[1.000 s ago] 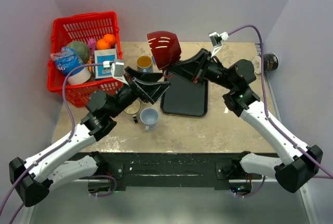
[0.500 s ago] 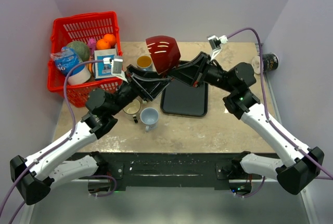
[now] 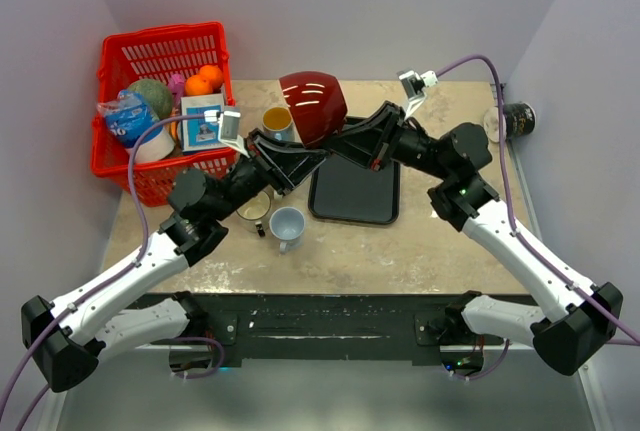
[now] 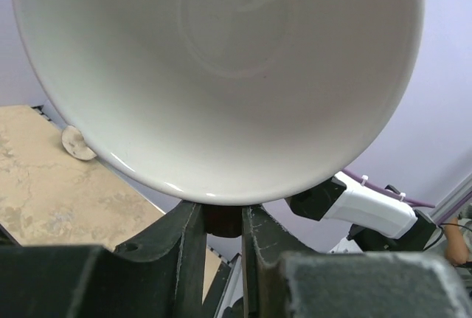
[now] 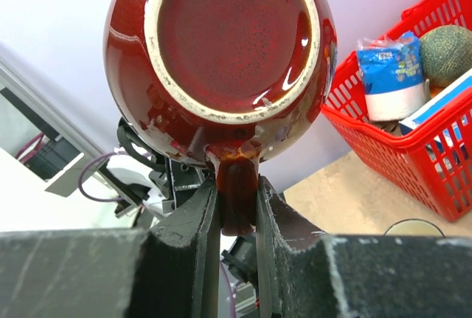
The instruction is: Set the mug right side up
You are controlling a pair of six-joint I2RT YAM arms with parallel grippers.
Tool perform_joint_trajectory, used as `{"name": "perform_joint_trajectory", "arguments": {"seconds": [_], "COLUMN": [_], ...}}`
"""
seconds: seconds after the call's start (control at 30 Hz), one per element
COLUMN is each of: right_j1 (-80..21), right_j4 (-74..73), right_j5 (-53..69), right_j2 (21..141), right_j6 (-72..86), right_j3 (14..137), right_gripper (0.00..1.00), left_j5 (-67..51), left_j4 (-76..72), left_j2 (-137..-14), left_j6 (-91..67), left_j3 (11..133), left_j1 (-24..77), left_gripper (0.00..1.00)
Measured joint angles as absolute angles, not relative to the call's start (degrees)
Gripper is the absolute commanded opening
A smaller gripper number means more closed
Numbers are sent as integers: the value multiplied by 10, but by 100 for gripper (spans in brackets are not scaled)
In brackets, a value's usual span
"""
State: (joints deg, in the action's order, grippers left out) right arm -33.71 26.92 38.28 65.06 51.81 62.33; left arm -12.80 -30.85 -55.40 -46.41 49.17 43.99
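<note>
The mug is dark red outside and white inside, held in the air above the back of the table. Both grippers meet at its handle from opposite sides. My left gripper comes from the left; its view faces the mug's white inside, with the left gripper shut on the dark handle below the rim. My right gripper comes from the right; its view faces the mug's red base, with the right gripper shut on the handle.
A red basket with oranges, a melon and packets stands at the back left. A black tray lies under the arms. A yellow-filled cup, a pale blue cup and another cup are nearby. A dark can sits far right.
My left gripper moved up to the mug and closed on its handle. The right gripper kept its hold while the mug shifted slightly left and tilted.
</note>
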Motion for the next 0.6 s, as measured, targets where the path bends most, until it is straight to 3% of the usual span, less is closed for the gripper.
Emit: {"name": "perform_joint_trajectory", "arguments": {"seconds": [0.13, 0.17, 0.23, 0.27, 0.5, 0.6], "right_j1": [-337, -337, -337, -337, -339, -339], "right_j4": [266, 265, 256, 249, 200, 182], "right_j5": [383, 382, 379, 375, 341, 319], "right_j2": [648, 648, 648, 648, 643, 636], "right_j6": [516, 514, 509, 506, 478, 464], "right_j3": [623, 623, 623, 623, 616, 606], "right_gripper": [0, 4, 14, 35, 69, 77], "left_j5": [-128, -127, -123, -119, -90, -78], "left_j4": [-308, -307, -297, -286, -211, -176], "left_j2": [-554, -554, -554, -554, -550, -550], "left_j6": [-467, -468, -467, -466, -437, -424], "left_j3": [492, 492, 494, 496, 498, 498], "left_j1": [440, 440, 440, 440, 440, 440], "left_gripper": [0, 0, 0, 0, 0, 0]}}
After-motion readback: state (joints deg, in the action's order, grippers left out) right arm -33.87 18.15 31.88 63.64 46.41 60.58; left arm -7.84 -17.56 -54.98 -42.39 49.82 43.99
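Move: The red mug is already gripped by its handle from both sides; its body stands about 5 cm above and 3 cm ahead of the left hand, 2 cm to its left. From the right hand it lies about 6 cm up, 3 cm ahead and 2 cm left. Some 35 cm below the left hand, the blue mug stands 6 cm ahead and 9 cm left, and the black tray 17 cm ahead and 7 cm right. Keeping its pinch on the red mug's handle, the left hand sinks about 5 cm and eases some 2 cm forward, its fingers dipping roughly 10 degrees, so that it carries the mug down towards the table. The right hand follows down and forward, about 3 cm and 2 cm, and on the way opens its fingers wide and lets go of the handle, which still lies between its spread fingertips. ##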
